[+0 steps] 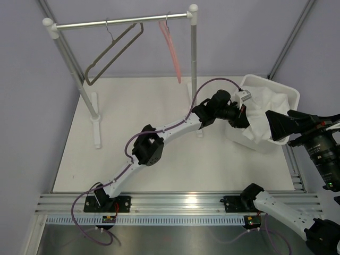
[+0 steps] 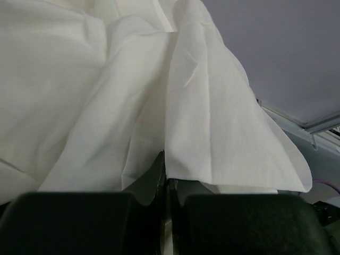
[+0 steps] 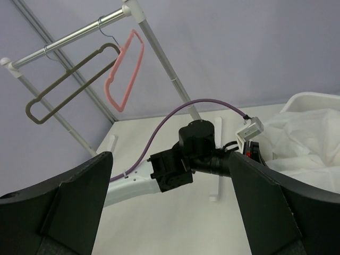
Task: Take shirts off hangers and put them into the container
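A white shirt (image 1: 261,114) lies bunched in the white container (image 1: 279,87) at the right and hangs over its near left rim. My left gripper (image 1: 242,118) reaches in at that rim. In the left wrist view it (image 2: 167,159) is shut on a fold of the white shirt (image 2: 207,117). My right gripper (image 1: 276,121) hovers open at the container's right side, holding nothing; its wrist view shows the gripper (image 3: 170,156) wide open, facing the left arm. The grey-brown hanger (image 1: 114,50) and the pink hanger (image 1: 172,50) hang bare on the rail.
The silver rail (image 1: 122,21) with white knobs stands on two posts; its right post (image 1: 194,69) rises just left of my left wrist. A purple cable (image 1: 199,90) loops over the left arm. An aluminium track (image 1: 175,204) runs along the near table edge.
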Tool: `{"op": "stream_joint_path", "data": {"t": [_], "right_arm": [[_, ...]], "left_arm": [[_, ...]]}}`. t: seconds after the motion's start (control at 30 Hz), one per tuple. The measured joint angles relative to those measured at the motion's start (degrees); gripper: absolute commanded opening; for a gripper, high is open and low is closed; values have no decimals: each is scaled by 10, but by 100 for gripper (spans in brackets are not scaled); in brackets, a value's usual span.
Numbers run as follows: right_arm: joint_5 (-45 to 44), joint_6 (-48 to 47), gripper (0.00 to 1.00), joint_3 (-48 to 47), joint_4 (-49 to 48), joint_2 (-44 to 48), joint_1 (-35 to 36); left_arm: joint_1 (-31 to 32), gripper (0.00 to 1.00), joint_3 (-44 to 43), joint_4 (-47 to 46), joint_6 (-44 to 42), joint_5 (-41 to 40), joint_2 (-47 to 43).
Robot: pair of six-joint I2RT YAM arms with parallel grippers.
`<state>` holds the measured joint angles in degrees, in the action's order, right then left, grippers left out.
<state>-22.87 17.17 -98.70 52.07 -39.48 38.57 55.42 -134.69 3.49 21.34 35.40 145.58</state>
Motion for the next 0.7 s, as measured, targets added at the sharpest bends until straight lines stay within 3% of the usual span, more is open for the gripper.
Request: {"op": "stream_joint_path", "data": {"t": [0.1,0.2,0.33,0.53,0.63,0.7], "right_arm": [[0,1,99,4,-2,5,0],[1,2,99,15,-4,9,0],[5,6,99,32,-4,10,0],[11,9,99,56,-4,10,0],[10,9,99,71,-5,10,0],[8,9,99,83,-5,11,0]], "left_arm": [[-16,11,-3,20,22,7,0],[-24,31,13,15,32,13,-9],[-26,65,47,11,40,13,-31],[-24,77,59,27,37,-2,-53],[-21,97,41,48,20,-23,-64],[-22,99,28,60,12,-40,-75]]}}
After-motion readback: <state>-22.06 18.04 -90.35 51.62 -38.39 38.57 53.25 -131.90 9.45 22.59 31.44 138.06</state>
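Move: The left fingers are shut on a fold of the white shirt, over the container's near left part; the container's middle lies about 9 cm to their right, 6 cm ahead and 11 cm below. Most of the white shirt bulges up some 8 cm to the right, 4 cm ahead and 6 cm down. The rack foot is roughly 20 cm left and 10 cm ahead, 17 cm lower. From the open right gripper the container's middle is some 22 cm ahead, 10 cm right and 44 cm down. Open the left gripper from shut to wide and let go of the pinched white fold, drawing the hand about 3 cm left, away from the container's middle, and a little forward; then lift it some 4 cm clear. Meanwhile sink the open right gripper towards the container, about 4 cm, easing slightly forward and left as its fingers tip down. ##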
